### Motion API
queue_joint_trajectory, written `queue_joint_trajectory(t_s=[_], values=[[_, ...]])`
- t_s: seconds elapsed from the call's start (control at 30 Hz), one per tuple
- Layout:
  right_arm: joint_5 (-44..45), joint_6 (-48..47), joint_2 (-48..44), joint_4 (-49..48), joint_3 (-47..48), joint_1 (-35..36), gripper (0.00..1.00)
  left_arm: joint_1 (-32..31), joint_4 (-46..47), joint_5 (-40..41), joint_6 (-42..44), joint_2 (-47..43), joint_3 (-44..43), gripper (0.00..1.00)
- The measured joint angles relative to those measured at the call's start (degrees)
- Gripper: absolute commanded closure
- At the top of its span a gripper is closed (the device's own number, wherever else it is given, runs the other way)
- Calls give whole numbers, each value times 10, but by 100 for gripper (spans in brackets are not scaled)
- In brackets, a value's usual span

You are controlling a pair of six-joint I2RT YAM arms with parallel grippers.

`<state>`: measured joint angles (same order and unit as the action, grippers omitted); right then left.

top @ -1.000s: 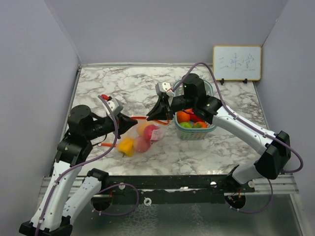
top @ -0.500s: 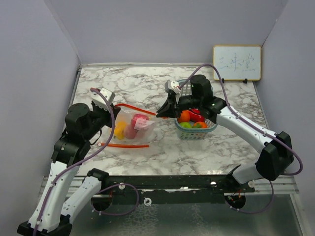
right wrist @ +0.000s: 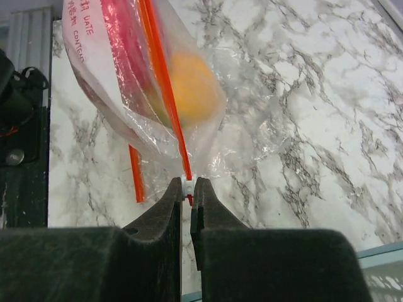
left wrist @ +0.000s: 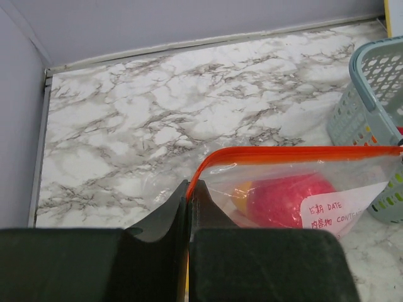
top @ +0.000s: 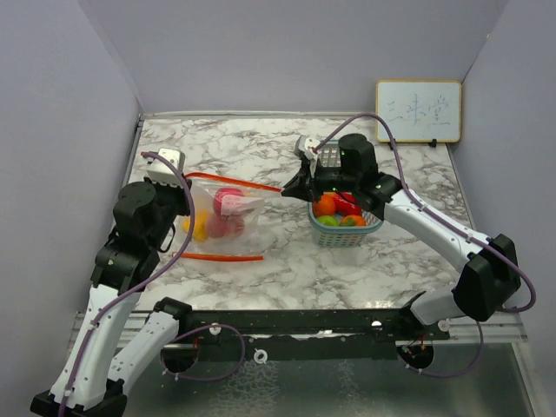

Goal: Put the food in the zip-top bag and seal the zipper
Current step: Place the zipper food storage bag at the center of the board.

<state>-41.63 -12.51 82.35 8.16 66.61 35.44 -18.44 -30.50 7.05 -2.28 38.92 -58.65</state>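
Observation:
The clear zip-top bag [top: 228,221] hangs stretched between my two grippers, with pink, red and yellow food [top: 228,201] inside. My left gripper [top: 184,179] is shut on the left end of the orange-red zipper [top: 233,183]. In the left wrist view the jaws [left wrist: 189,185] pinch the strip [left wrist: 296,151] beside pink food [left wrist: 286,200]. My right gripper [top: 289,188] is shut on the zipper's right end. In the right wrist view it [right wrist: 187,183] pinches the white slider, with the strip [right wrist: 160,82] and orange food [right wrist: 189,88] beyond. More food [top: 324,206] lies in the teal basket.
The teal lattice basket [top: 368,225] stands right of the bag, under the right arm, and shows in the left wrist view [left wrist: 371,75]. A second orange-red strip [top: 221,257] lies on the marble below the bag. A whiteboard [top: 418,110] leans at the back right.
My left gripper has moved left and toward the back, pulling the bag with it. The zipper is now stretched taut between the grippers. The right gripper has shifted slightly right.

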Motion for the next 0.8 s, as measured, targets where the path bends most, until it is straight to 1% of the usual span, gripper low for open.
queue_joint_trajectory(t_s=[0.03,0.07,0.13,0.23,0.27,0.3,0.4,0.53,0.63,0.7,0.8], values=[[14,4,0,0,0,-1,65,0,5,3,-3,1,0,100],[26,11,0,-2,0,-2,51,0,10,3,-7,2,1,100],[61,36,1,1,6,-2,42,1,29,7,-18,9,7,100],[84,63,1,1,16,-7,22,5,63,13,-37,21,21,100],[88,81,1,-4,20,-9,19,5,78,13,-46,28,25,100],[90,90,1,-7,24,-10,17,5,92,14,-54,37,27,100],[94,120,1,-8,37,-10,17,5,142,30,-81,77,30,100],[110,127,-1,-3,46,3,17,5,213,88,-114,133,43,100],[141,116,2,17,55,47,15,7,263,141,-133,163,51,100],[164,106,8,21,56,95,15,9,296,175,-139,177,51,100],[176,99,27,22,53,143,14,13,326,211,-144,188,49,100]])
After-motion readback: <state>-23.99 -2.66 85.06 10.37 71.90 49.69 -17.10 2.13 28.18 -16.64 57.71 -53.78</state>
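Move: Both shut hands hold the food bag by its zipper ends. Its food hangs about 8 cm right, 2 back and 14 below the left hand, and 16 left, 2 back and 7 below the right. From the right hand, the loose orange strip lies some 17 cm left, 8 back and 20 down; the basket's middle is 17 right, 6 ahead and 13 down. Right hand opens, releasing the zipper, then sweeps back-left; left hand carries the bag about 11 cm forward. ##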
